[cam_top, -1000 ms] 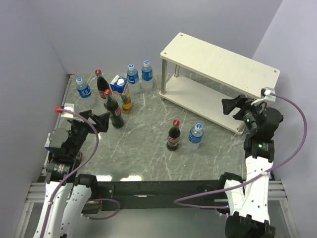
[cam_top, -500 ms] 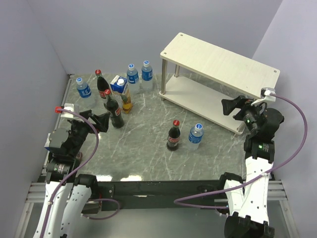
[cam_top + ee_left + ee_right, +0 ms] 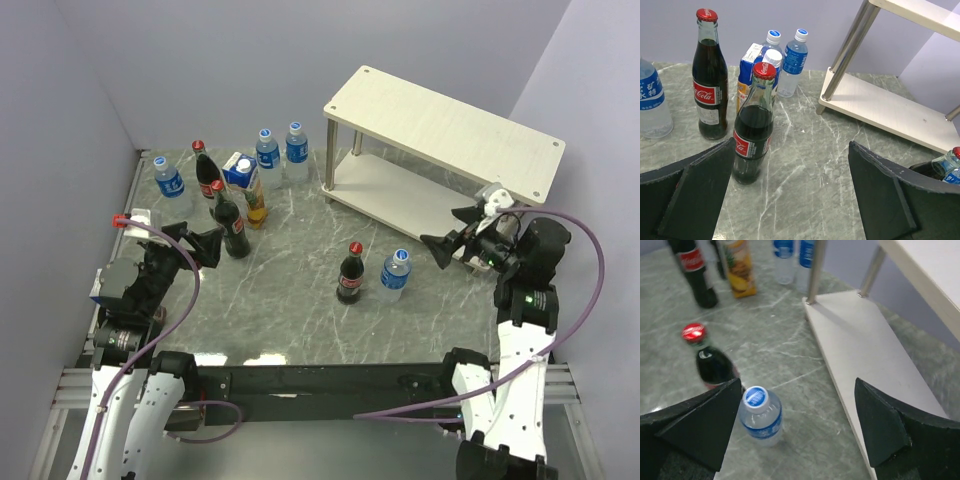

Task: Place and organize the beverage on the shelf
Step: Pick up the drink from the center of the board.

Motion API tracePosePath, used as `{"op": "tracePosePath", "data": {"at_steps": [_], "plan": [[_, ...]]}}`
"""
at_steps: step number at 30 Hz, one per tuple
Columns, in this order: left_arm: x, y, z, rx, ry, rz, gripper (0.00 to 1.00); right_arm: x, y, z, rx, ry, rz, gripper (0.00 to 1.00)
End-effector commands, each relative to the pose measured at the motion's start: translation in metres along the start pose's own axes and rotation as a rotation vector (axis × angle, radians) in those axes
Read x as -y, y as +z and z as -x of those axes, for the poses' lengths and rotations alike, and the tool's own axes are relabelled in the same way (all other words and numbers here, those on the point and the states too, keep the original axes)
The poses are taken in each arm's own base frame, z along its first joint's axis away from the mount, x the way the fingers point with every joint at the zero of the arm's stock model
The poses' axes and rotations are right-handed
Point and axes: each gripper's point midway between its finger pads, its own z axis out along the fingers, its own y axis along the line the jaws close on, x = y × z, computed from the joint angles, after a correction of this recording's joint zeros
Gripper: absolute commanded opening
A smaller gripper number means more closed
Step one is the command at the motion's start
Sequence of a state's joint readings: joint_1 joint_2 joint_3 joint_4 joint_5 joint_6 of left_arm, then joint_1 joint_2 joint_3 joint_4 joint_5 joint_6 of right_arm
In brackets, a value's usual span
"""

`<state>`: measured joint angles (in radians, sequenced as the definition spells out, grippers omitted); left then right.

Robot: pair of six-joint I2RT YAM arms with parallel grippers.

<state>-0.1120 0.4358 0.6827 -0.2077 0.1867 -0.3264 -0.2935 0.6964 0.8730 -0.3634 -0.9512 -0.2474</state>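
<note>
The shelf (image 3: 450, 125) stands at the back right with both boards bare. A cola bottle (image 3: 351, 275) and a water bottle (image 3: 395, 275) stand together mid-table. My right gripper (image 3: 448, 230) hangs open just right of them, in front of the shelf's lower board (image 3: 865, 350); in its wrist view the water bottle (image 3: 760, 415) sits by the left finger, untouched. My left gripper (image 3: 205, 245) is open beside another cola bottle (image 3: 754, 125), nothing between its fingers. More beverage stands at the back left: a cola bottle (image 3: 205, 172), a juice carton (image 3: 243, 178) and water bottles (image 3: 267, 158).
A lone water bottle (image 3: 168, 178) stands near the left wall. Grey walls close the table at the left, back and right. The shelf's metal legs (image 3: 327, 160) stand at its corners.
My right gripper has swung left, away from the shelf's end toward the water bottle mid-table. The left arm and all bottles have stayed put.
</note>
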Motion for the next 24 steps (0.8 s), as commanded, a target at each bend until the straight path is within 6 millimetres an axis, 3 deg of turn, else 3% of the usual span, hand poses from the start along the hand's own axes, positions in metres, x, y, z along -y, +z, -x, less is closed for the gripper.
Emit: {"op": "tracePosePath", "data": {"at_steps": [1, 5, 7, 8, 11, 24], "plan": [[0.009, -0.001, 0.017, 0.042, 0.024, -0.039, 1.0, -0.034, 0.0, -0.002, -0.054, -0.185, 0.218, 1.0], [0.01, -0.001, 0.016, 0.041, 0.023, -0.04, 0.99, -0.065, 0.009, -0.006, -0.105, -0.177, 0.367, 1.0], [0.01, -0.001, 0.015, 0.039, 0.025, -0.041, 0.99, -0.07, 0.017, -0.009, -0.132, -0.178, 0.395, 1.0], [0.01, 0.0, 0.015, 0.035, 0.024, -0.042, 1.0, -0.089, 0.022, -0.005, -0.122, -0.205, 0.47, 1.0], [0.008, -0.001, 0.015, 0.038, 0.025, -0.034, 1.0, -0.107, 0.034, -0.004, -0.134, -0.21, 0.557, 1.0], [0.006, 0.0, 0.014, 0.033, 0.03, -0.023, 0.99, -0.131, 0.088, -0.024, -0.233, -0.193, 0.675, 0.96]]}}
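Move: The coke bottle that the right hand goes for stands about 18 cm to its left and 3 cm nearer the base, its middle some 16 cm lower. A water bottle stands between them, roughly 9 cm left of the hand, 3 cm back and 17 cm lower; the shelf's lower board is about 16 cm straight ahead and 20 cm down. From the left hand, the coke is some 31 cm to the right, about level fore and aft and 16 cm lower. Leftward, about 15 cm, the right hand swings towards the coke bottle, across the water bottle, and sinks some 6 cm on the way, mostly later on. It drifts back a few centimetres, then slightly forward again, while the wrist turns about 40 degrees counter-clockwise and tips a little down. The fingers stay open, coming close around the coke's cap. ##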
